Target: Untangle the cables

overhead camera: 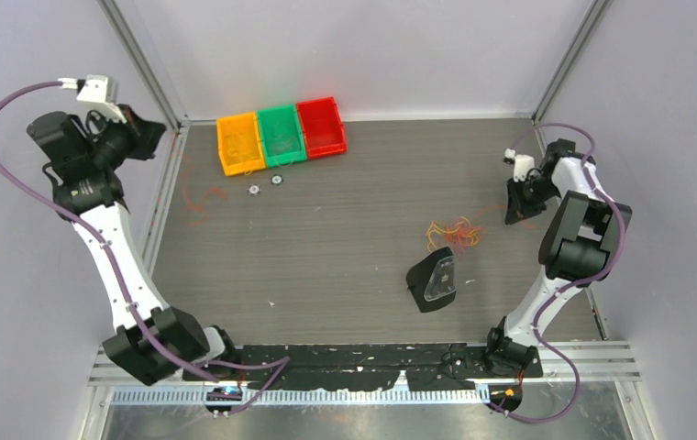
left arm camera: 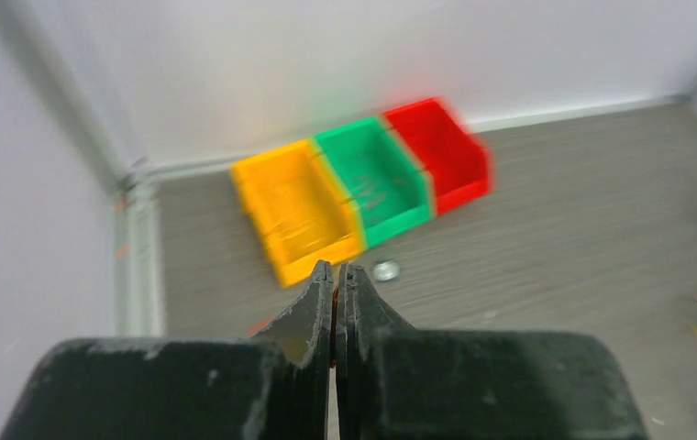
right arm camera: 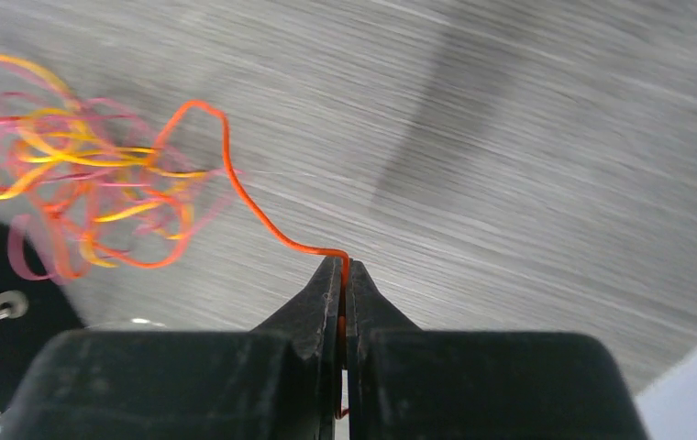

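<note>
The cables (overhead camera: 453, 234) lie as a small red, orange and yellow tangle on the table, right of centre. My right gripper (overhead camera: 516, 213) is just right of them. In the right wrist view it (right arm camera: 343, 263) is shut on one orange-red cable (right arm camera: 262, 215) that runs left into the tangle (right arm camera: 70, 192). My left gripper (overhead camera: 155, 135) is raised at the far left corner. In its wrist view it (left arm camera: 337, 268) is shut, with a thin red sliver between the jaws. A faint red cable (overhead camera: 187, 188) trails below it onto the table.
Orange (overhead camera: 239, 142), green (overhead camera: 281, 134) and red (overhead camera: 321, 126) bins stand in a row at the back. Two small silver round parts (overhead camera: 265, 185) lie in front of them. A black object with a clear face (overhead camera: 434, 280) sits just near the tangle. Walls close in both sides.
</note>
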Robot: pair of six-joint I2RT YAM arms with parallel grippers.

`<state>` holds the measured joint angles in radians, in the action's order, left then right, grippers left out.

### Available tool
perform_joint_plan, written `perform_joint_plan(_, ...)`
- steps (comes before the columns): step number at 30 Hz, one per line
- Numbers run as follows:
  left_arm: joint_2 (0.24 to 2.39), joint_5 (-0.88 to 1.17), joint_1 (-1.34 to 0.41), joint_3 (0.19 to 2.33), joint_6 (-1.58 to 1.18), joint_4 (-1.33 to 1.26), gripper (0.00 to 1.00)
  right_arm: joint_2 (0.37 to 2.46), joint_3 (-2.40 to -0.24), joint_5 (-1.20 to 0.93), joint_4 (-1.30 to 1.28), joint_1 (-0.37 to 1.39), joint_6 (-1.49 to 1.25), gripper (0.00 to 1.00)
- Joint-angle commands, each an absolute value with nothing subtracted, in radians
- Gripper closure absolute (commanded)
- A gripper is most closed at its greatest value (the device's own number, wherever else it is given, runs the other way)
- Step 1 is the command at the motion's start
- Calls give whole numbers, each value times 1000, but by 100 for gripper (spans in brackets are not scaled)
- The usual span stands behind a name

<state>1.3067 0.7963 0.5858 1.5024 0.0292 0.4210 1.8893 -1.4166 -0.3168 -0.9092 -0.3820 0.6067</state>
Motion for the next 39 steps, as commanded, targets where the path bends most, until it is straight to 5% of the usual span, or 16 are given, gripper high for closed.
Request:
perform_joint_plan(1, 1173, 989, 449, 1540, -165, 255, 100, 1789, -1431, -480, -972, -265, 622, 95)
perform_joint_plan(9, 1258, 835, 300, 1770, -406, 34, 100, 1733, -1451, -570, -999, -104, 590, 90)
perform_joint_plan(19, 1472, 744, 33, 1912, -462, -78, 100, 1698, -1675, -746, -1009, 15, 481, 11)
perform_joint_plan(21, 1496, 738, 11, 1916, -473, -82, 100, 1684, -1736, -792, -949, 48, 409, 5)
perform_joint_plan(30, 1574, 714, -107, 1970, -495, -58, 100, 1644, -1778, -897, -438, 310, 64, 2)
perform_joint_plan(39, 1594, 701, -107, 1999, -520, -48, 100, 1745, -1684, -682, 63, 552, 33, 5)
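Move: The right hand, pinching an orange strand, has the cable tangle about 14 cm to its left, level ahead and 5 cm below; the black case lies 19 cm left and 13 cm back. The orange cable dangling from the left hand is some 80 cm to the right hand's left. From the left hand, nearly 40 cm above the table, the green bin lies 25 cm ahead and 19 cm right, the tangle roughly 68 cm right. The right hand swings left over the tangle, opens wide to let go of its orange strand, then climbs and sweeps on left, some 44 cm across and 30 cm up in all, its fingers tipping up towards the dangling orange cable. The left hand keeps that cable pinched, moving right about 27 cm and rising overall while turning clockwise towards the right hand. ##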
